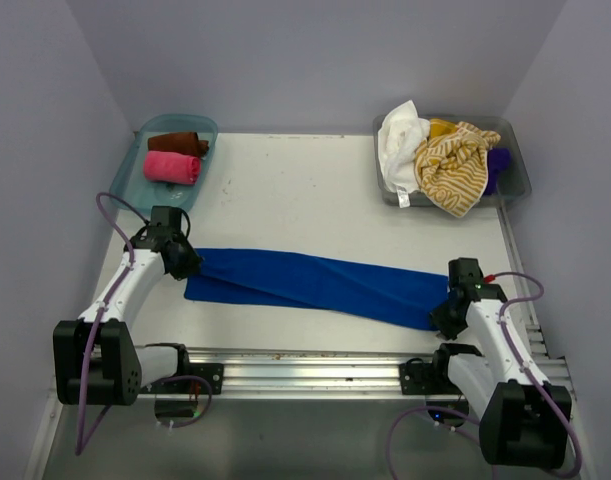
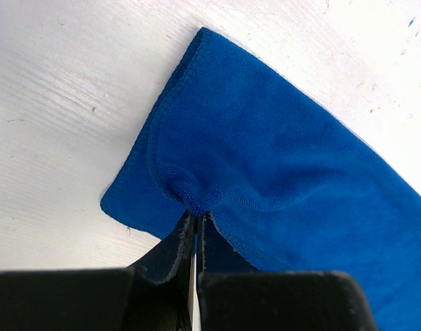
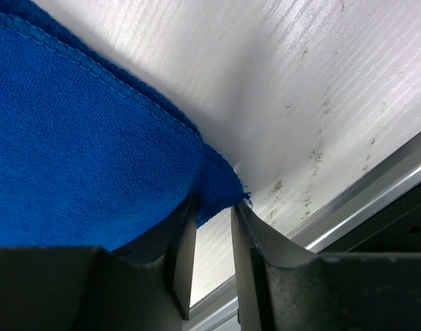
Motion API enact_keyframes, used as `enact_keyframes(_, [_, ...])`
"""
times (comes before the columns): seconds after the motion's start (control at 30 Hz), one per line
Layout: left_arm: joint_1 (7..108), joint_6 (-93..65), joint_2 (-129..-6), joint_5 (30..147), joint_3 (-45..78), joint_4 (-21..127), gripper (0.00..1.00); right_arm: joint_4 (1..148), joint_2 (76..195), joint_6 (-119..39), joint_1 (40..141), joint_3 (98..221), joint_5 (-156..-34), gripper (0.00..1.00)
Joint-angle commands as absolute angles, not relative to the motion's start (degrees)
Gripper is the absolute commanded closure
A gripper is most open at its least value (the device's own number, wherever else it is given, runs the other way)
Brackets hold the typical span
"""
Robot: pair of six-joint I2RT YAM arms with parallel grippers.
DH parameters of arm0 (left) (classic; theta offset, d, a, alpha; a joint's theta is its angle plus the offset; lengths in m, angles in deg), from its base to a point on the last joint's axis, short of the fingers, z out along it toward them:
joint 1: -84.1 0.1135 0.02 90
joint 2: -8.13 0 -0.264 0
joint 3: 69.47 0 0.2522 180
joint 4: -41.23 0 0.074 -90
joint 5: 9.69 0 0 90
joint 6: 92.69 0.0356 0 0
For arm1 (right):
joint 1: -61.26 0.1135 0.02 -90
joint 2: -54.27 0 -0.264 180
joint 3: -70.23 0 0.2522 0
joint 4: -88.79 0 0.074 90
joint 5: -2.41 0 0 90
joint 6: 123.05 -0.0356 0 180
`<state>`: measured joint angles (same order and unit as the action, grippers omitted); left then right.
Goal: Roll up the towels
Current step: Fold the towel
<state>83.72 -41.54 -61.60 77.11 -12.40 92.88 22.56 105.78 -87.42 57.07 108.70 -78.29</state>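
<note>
A royal blue towel (image 1: 305, 280), folded into a long narrow strip, lies across the table between the two arms. My left gripper (image 1: 185, 262) is shut on its left end, and the cloth (image 2: 279, 158) bunches where the fingertips pinch it (image 2: 196, 217). My right gripper (image 1: 447, 315) is at the strip's right end. In the right wrist view its jaws (image 3: 213, 203) stand apart with a gap between them, and the towel's hemmed corner (image 3: 79, 138) lies across their tips.
A teal bin (image 1: 145, 140) at the back left holds a rolled brown towel (image 1: 178, 143) and a rolled pink towel (image 1: 172, 167). A clear bin (image 1: 515, 170) at the back right holds loose white (image 1: 400, 140), yellow-striped (image 1: 453, 165) and purple (image 1: 498, 160) towels. A metal rail (image 1: 305, 365) runs along the near edge.
</note>
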Motion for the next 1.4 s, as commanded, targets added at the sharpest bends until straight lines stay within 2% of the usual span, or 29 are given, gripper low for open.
enact_keyframes(0.0, [84.1, -40.22, -61.65, 77.06, -10.97, 92.08, 1.0, 27.39, 105.34, -87.98, 56.95, 107.89, -77.74, 0.71])
enact_keyframes(0.13, [84.1, -40.05, -61.83, 76.97, -11.32, 92.08, 1.0, 28.18, 103.76, -88.24, 56.95, 107.28, -77.65, 0.81])
enact_keyframes(0.2, [84.1, -39.96, -61.83, 77.06, -11.41, 92.08, 1.0, 28.01, 102.18, -88.51, 56.95, 107.28, -77.31, 0.91])
enact_keyframes(0.3, [84.1, -39.96, -61.74, 76.89, -11.59, 91.99, 1.0, 27.65, 100.42, -88.77, 56.95, 107.28, -77.21, 1.0])
enact_keyframes(0.5, [84.1, -39.79, -61.83, 76.8, -11.5, 92.07, 1.0, 25.55, 97.61, -88.68, 56.95, 108.5, -76.69, 1.0])
enact_keyframes(0.67, [84.1, -39.35, -61.74, 76.8, -8.78, 92.87, 1.0, 23.35, 95.32, -87.11, 56.95, 114.39, -74.93, 1.0])
enact_keyframes(0.83, [84.1, -37.85, -63.23, 76.97, -4.21, 94.53, 1.0, 25.36, 97.86, -84.56, 56.95, 121.23, -72.56, 1.0])
enact_keyframes(1.07, [84.1, -37.5, -67.97, 79.96, 5.19, 94.27, 1.0, 35.1, 107.87, -82.63, 56.95, 129.85, -71.86, 1.0])
enact_keyframes(1.37, [85.95, -38.11, -79.4, 81.46, 19.26, 93.13, 1.0, 44.43, 126.77, -80.6, 56.95, 144.36, -70.8, 1.0])
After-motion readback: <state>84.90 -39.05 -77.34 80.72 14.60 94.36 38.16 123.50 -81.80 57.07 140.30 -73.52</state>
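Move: The blue towel's near right corner lies right between the right hand's half-open fingers; beyond it, the striped towel is about 34 cm ahead and 5 cm to the right, the white towel some 36 cm ahead and 8 cm left, both roughly 7 cm higher. The left end's upper layer is already pinched in the left fingers, a few centimetres off the table; from there the pink towel sits about 23 cm ahead, 6 cm left and 3 cm lower. The blue towel's near right corner is pinched as the right fingers finish closing on it, then it is carried forward some 19 cm and up about 14, towards the striped towel, with the fingers tilting outward nearly 30 degrees. The left hand keeps its pinch, waits for that grip, then goes along more slowly, forward and up towards the pink towel. ##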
